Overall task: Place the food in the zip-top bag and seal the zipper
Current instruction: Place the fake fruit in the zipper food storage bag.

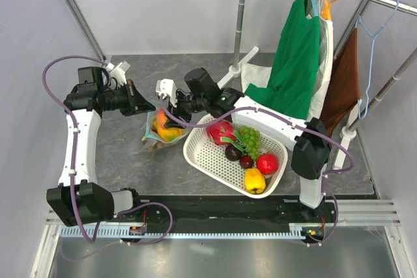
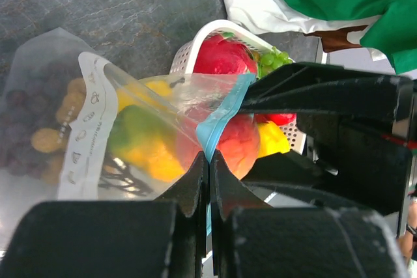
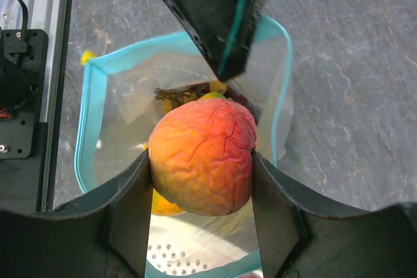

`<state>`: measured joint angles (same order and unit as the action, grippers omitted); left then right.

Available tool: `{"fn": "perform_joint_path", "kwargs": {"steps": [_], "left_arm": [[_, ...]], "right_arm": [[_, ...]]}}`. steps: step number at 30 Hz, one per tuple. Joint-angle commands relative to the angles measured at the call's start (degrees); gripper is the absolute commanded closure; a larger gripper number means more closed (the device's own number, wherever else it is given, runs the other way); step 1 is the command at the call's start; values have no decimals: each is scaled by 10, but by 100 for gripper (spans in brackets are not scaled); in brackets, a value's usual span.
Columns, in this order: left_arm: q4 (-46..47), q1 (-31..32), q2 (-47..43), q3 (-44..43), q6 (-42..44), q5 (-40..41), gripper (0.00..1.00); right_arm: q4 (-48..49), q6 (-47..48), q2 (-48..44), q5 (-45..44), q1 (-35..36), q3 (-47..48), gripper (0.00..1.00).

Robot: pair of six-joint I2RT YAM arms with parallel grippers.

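The clear zip-top bag (image 1: 158,129) stands open on the table left of the basket. My left gripper (image 1: 144,105) is shut on its teal zipper strip (image 2: 221,118) and holds the mouth up; the jaws (image 2: 210,161) pinch the strip. My right gripper (image 1: 167,105) is shut on the orange peach (image 3: 202,157) and holds it just over the open bag mouth (image 3: 117,122). Inside the bag lie a yellow-orange mango (image 2: 143,151) and a brown berry cluster (image 2: 45,138). The left gripper's fingers (image 3: 218,17) show at the top of the right wrist view.
A white perforated basket (image 1: 212,161) right of the bag holds a red fruit (image 1: 219,131), green grapes (image 1: 249,138), dark plums, a red apple and a yellow pepper (image 1: 255,180). A clothes rack with a green garment (image 1: 296,56) stands at the back right; its pole (image 1: 240,24) rises behind the basket.
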<state>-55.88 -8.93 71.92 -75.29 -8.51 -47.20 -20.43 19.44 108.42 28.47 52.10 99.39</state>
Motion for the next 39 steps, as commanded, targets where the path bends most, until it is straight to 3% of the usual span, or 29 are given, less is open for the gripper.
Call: {"fn": "perform_joint_path", "kwargs": {"steps": [1,9,12,16,19,21,22,23,26,31,39], "left_arm": [[6,-3,3,-24,-12,-42,98],[20,-3,10,-22,-45,-82,98],[21,-4,11,-21,-53,-93,98],[22,-15,20,-16,-67,-111,98],[24,-25,27,-17,-73,-116,98],[25,-26,27,-14,-77,-120,98],[25,-26,27,-13,-77,-121,98],[25,-27,26,-11,-79,-121,98],[25,-29,22,-6,-79,-122,98],[26,-37,25,-1,-83,-121,98],[27,-43,36,-2,-83,-129,98]], "right_arm": [[38,-9,8,2,20,33,68],[46,9,18,-55,43,40,64],[51,22,24,-93,42,33,52],[53,41,11,-20,49,9,49],[35,71,7,-23,66,2,54],[21,75,20,-47,71,14,49],[17,74,24,-59,71,20,43],[14,72,30,-72,71,28,28],[13,69,25,-110,70,30,15],[0,41,-10,-114,71,32,6],[-25,-44,-87,-83,37,31,3]]}}
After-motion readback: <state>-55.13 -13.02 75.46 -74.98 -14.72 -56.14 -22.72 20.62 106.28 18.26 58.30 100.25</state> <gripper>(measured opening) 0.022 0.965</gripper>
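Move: Just past the right hand's fingertips, which already hold the peach, the bag's open mouth is centred about 3 cm to the left, 2 cm back and 5 cm below. The mango in the bag lies some 2 cm back, 2 cm left and 9 cm below that hand; the pomegranate lies about 18 cm to its right, 1 cm farther out and 15 cm lower. From the left hand, still pinching the rim, the mouth's centre is roughly 6 cm back, 2 cm right and 7 cm below. Easing the peach left and back by about 3 cm each way into the bag's mouth, the right hand then sinks a little over 1 cm and spreads its fingers to let go. With the fingers wide, it backs out up and to the right, some 3 cm up. The left hand keeps its pinch on the rim, holding almost in place and tilting about 10 degrees. ##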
